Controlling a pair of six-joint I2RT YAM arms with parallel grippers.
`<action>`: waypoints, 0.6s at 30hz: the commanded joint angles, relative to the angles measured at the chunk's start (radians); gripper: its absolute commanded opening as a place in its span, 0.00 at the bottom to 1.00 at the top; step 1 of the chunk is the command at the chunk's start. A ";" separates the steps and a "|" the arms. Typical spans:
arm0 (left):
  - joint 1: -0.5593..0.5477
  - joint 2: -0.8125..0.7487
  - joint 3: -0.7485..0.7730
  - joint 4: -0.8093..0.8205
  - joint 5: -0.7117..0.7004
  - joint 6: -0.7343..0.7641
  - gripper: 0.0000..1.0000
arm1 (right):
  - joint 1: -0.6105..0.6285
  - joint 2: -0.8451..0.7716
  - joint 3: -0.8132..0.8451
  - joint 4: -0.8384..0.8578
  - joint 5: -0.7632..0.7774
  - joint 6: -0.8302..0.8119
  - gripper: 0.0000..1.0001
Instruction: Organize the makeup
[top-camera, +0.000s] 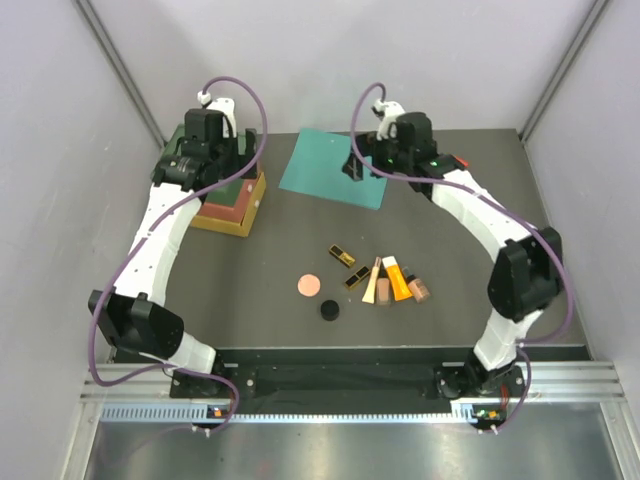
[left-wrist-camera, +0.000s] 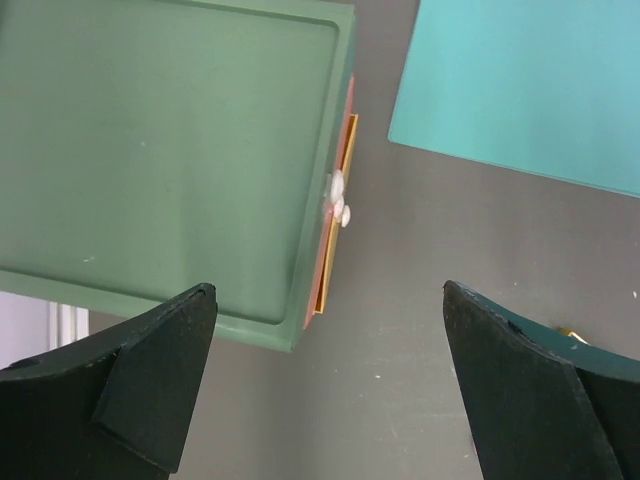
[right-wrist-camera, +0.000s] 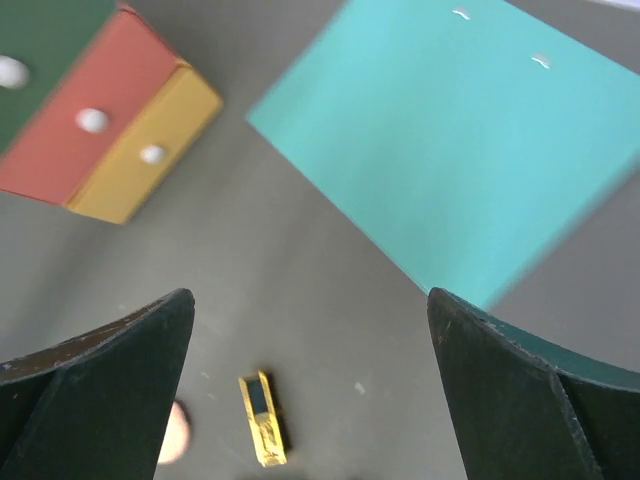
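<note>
The makeup lies in a loose group at the table's middle front: two black-and-gold cases (top-camera: 341, 255) (top-camera: 357, 277), a pink disc (top-camera: 308, 285), a black round jar (top-camera: 329, 311), and an orange tube (top-camera: 398, 279), a beige tube (top-camera: 383, 291) and a brown tube (top-camera: 418, 288) side by side. My left gripper (left-wrist-camera: 330, 380) hangs open over the edge of the green-topped drawer box (left-wrist-camera: 160, 150), holding nothing. My right gripper (right-wrist-camera: 310, 380) is open high above the table by the teal mat (right-wrist-camera: 460, 150). Below it I see one gold case (right-wrist-camera: 262, 418) and the pink disc's edge (right-wrist-camera: 175, 432).
A stacked drawer box (top-camera: 232, 205) with green, red and yellow tiers and white knobs (left-wrist-camera: 340, 195) stands at the back left. The teal mat (top-camera: 335, 167) lies flat at the back centre. A small red object (top-camera: 461, 160) sits behind the right arm.
</note>
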 joint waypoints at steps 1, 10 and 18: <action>0.007 -0.019 0.056 -0.005 -0.048 0.010 0.99 | 0.081 0.127 0.239 -0.079 -0.072 0.019 1.00; 0.039 -0.027 0.063 0.023 -0.059 0.028 0.96 | 0.103 0.323 0.431 0.016 -0.297 0.278 1.00; 0.128 0.048 0.108 0.049 0.007 -0.044 0.18 | 0.101 0.464 0.482 0.363 -0.468 0.650 0.99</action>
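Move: The drawer chest lies about 5 cm ahead, 6 cm left of my left hand, its middle some 23 cm below it. From my right hand, the chest's green drawer knob is about 22 cm to the left, level with it fore and aft, and 13 cm lower. The teal mat's middle is around 13 cm ahead and 3 cm left of my right hand, 24 cm down; a gold-black compact lies 13 cm back and 1 cm left of it. I sweep my right hand about 14 cm left through free air towards the chest's knob side, fingers wide open, rising a little and then sinking back, while the wrist rolls left side up, tips down and turns counter-clockwise, some 30 degrees in all. Meanwhile my left hand slides about 4 cm left above the chest's green top, rising slightly, and its fingers close most of the way on nothing. ##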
